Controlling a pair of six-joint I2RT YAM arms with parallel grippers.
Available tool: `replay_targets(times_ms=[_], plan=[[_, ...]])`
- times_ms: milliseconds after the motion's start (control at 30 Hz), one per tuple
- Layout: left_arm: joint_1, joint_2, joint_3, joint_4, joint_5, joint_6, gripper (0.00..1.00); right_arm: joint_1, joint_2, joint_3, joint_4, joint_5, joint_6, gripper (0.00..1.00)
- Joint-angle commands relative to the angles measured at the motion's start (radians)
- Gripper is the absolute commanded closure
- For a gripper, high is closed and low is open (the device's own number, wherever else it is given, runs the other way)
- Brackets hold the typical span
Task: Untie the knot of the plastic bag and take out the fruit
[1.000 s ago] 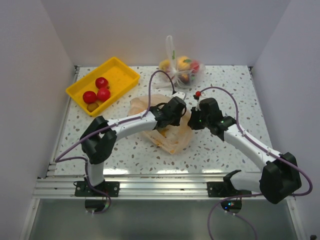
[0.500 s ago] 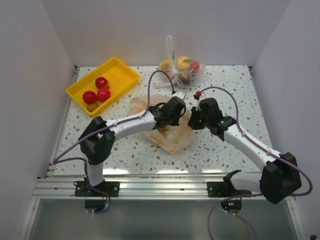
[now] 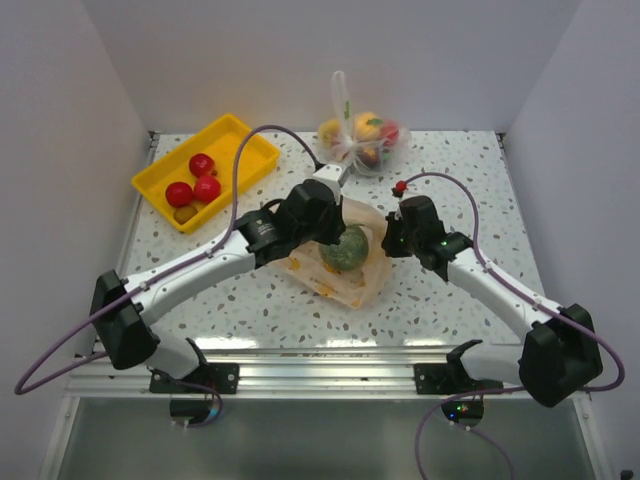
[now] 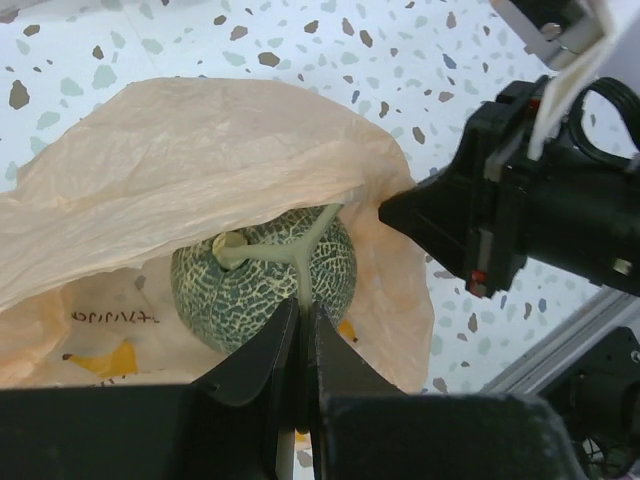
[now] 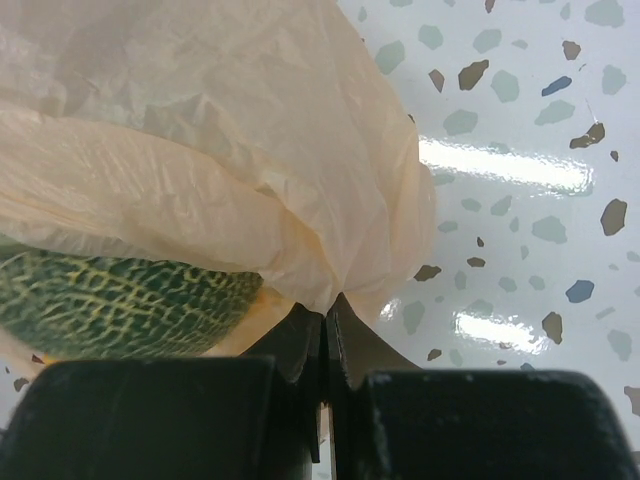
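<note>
The peach-orange plastic bag [image 3: 338, 288] lies open in the middle of the table. A green netted melon [image 3: 345, 250], one of the fruit, sits in its mouth. My left gripper [image 4: 303, 305] is shut on the melon's pale T-shaped stem [image 4: 300, 262], just above the melon [image 4: 262, 282]. My right gripper [image 5: 325, 312] is shut on a bunched fold of the bag's edge [image 5: 330, 270] at the melon's right side [image 5: 110, 300]. In the top view the right gripper [image 3: 386, 243] holds the bag's right rim. Three red fruits [image 3: 203, 166] and a small brown one [image 3: 185, 213] lie in the yellow tray. The clear bag's knot is in view.
The yellow tray [image 3: 245, 142] stands at the back left. A clear bag of mixed fruit [image 3: 362, 136] with a white knot stands at the back centre. White walls close the table on three sides. An aluminium rail [image 3: 320, 370] runs along the near edge.
The left gripper has closed on the melon's stem. The left arm has risen and moved to the left, and the melon now shows in the bag's mouth. The right gripper has stayed put.
</note>
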Motion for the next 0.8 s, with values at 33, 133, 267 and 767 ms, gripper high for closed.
replay_targets(times_ms=[33, 133, 267, 767], plan=[[0.007, -0.123, -0.011, -0.044, 0.075, 0.013, 1.00, 0.001, 0.013, -0.012, 0.021, 0.034, 0.018, 1.00], [0.029, -0.167, 0.021, -0.109, 0.115, 0.044, 1.00, 0.002, 0.010, -0.010, 0.015, 0.038, 0.014, 1.00], [0.062, -0.208, 0.060, -0.194, 0.153, 0.082, 1.00, 0.001, -0.008, -0.007, 0.007, 0.041, 0.011, 1.00], [0.346, -0.279, 0.311, -0.138, -0.026, 0.102, 1.00, 0.001, -0.054, -0.016, -0.025, 0.026, -0.015, 1.00]])
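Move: The left hand already holds the melon by its stem, the fruit hanging about 8 cm below it. The yellow tray's middle is some 28 cm ahead, 32 cm left and 22 cm below; the red fruits in it lie about 25 cm ahead and 34 cm left of the hand. The opened bag is roughly 5 cm ahead, 2 cm left and 19 cm below. From the right hand, the tray is around 28 cm ahead and 41 cm left, 10 cm down. Up about 15 cm and left some 12 cm goes the left hand, keeping its pinch on the melon's stem and drawing the fruit out of the open bag, sideways to the tray's side. It eases back about 3 cm at first, then comes forward again as it climbs faster, the fingers tipping up and swinging slightly counter-clockwise. The right hand stays put, still pinching the bag's edge. ##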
